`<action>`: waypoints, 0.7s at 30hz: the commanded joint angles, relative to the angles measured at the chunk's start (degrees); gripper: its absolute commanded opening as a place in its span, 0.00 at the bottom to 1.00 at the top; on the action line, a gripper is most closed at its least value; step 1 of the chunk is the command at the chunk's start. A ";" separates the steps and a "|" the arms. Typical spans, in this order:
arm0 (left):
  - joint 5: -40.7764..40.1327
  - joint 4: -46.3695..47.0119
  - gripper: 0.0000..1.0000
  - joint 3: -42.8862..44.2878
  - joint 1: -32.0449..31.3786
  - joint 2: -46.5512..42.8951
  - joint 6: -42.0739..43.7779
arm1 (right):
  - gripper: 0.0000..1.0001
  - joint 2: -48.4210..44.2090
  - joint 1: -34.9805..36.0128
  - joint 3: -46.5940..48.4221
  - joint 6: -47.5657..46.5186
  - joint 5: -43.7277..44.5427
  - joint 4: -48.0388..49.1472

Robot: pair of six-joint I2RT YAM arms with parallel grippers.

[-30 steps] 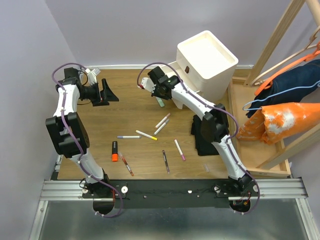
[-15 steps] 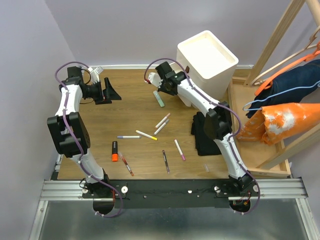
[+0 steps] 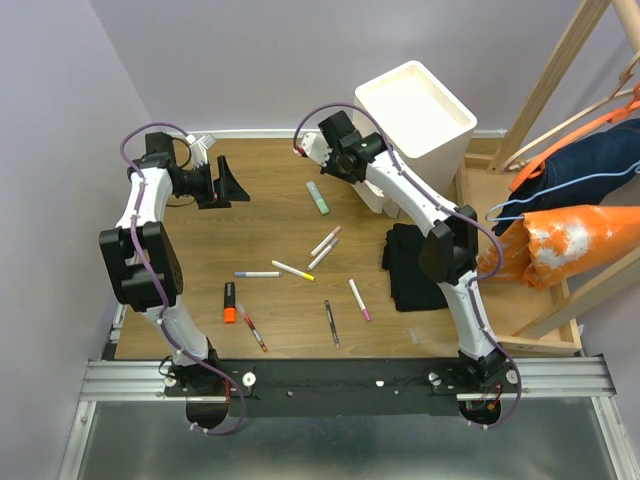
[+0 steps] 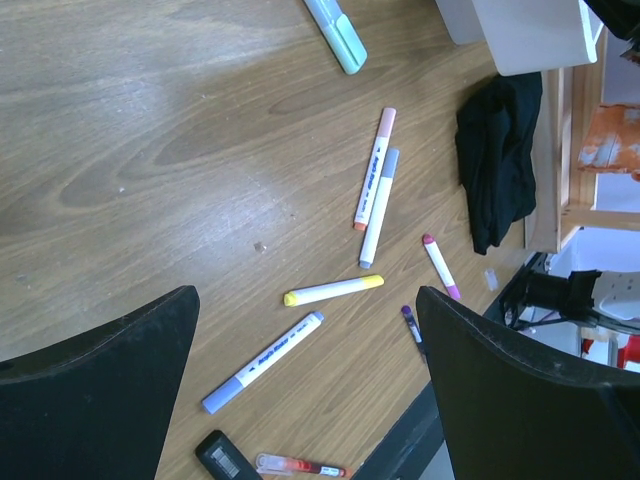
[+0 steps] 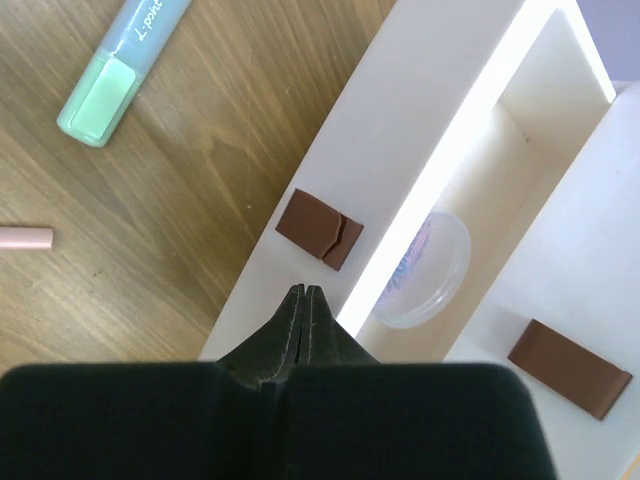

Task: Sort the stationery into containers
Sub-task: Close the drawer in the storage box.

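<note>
Several pens and markers lie loose on the wooden table: a pale-green highlighter (image 3: 318,197) (image 4: 336,35) (image 5: 120,70), a yellow marker (image 3: 292,270) (image 4: 333,290), a blue-capped marker (image 3: 257,273) (image 4: 262,362) and an orange highlighter (image 3: 229,303). The white cabinet (image 3: 413,125) stands at the back right. Its lower drawer (image 5: 300,160) is pulled out a little, with a clear round dish (image 5: 425,270) inside. My right gripper (image 3: 352,172) (image 5: 305,290) is shut and empty, its tips over the drawer front just below the brown handle (image 5: 320,228). At the back left, my left gripper (image 3: 220,185) (image 4: 307,310) hangs open above the table.
A folded black cloth (image 3: 410,265) (image 4: 497,160) lies right of the pens. A wooden rack (image 3: 560,150) with orange and blue fabric stands at the right edge. A second brown handle (image 5: 568,368) shows on the drawer above. A small clear cap (image 3: 411,333) lies near the front.
My right gripper has swung away from the green highlighter toward the cabinet's drawer, still shut. The left gripper has drifted slightly right, still open.
</note>
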 commanded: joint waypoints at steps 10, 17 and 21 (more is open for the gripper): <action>0.40 0.64 0.99 0.48 -1.62 0.65 -0.20 | 0.01 4.25 -1.33 -0.78 -3.25 10.27 5.92; 0.58 1.16 0.99 -0.05 -1.53 0.74 -0.29 | 0.01 4.77 -3.18 -0.26 -5.28 14.41 9.18; 0.67 1.34 0.99 0.38 -1.62 1.18 -0.64 | 0.01 4.69 -4.23 -0.69 -5.28 14.85 9.18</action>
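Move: The right hand, fingers shut, is just over the outer face of the open drawer. The drawer's brown handle lies about 2 cm ahead, 1 cm left and 3 cm below. The clear cup inside is some 3 cm ahead and 3 cm right; the storage box's middle is about 7 cm ahead and 12 cm right. The highlighter on the table lies roughly 3 cm back and 8 cm left. From the left hand, the handle is about 25 cm right and 7 cm ahead. Down first by nearly 3 cm and slightly forward, the right hand sinks beside the drawer's front, then turns forward and to the right, rising a little, to push the drawer in with its shut fingertips against the front by the handle. It ends some 5 cm from where it began, wrist tilted about 10 degrees. ##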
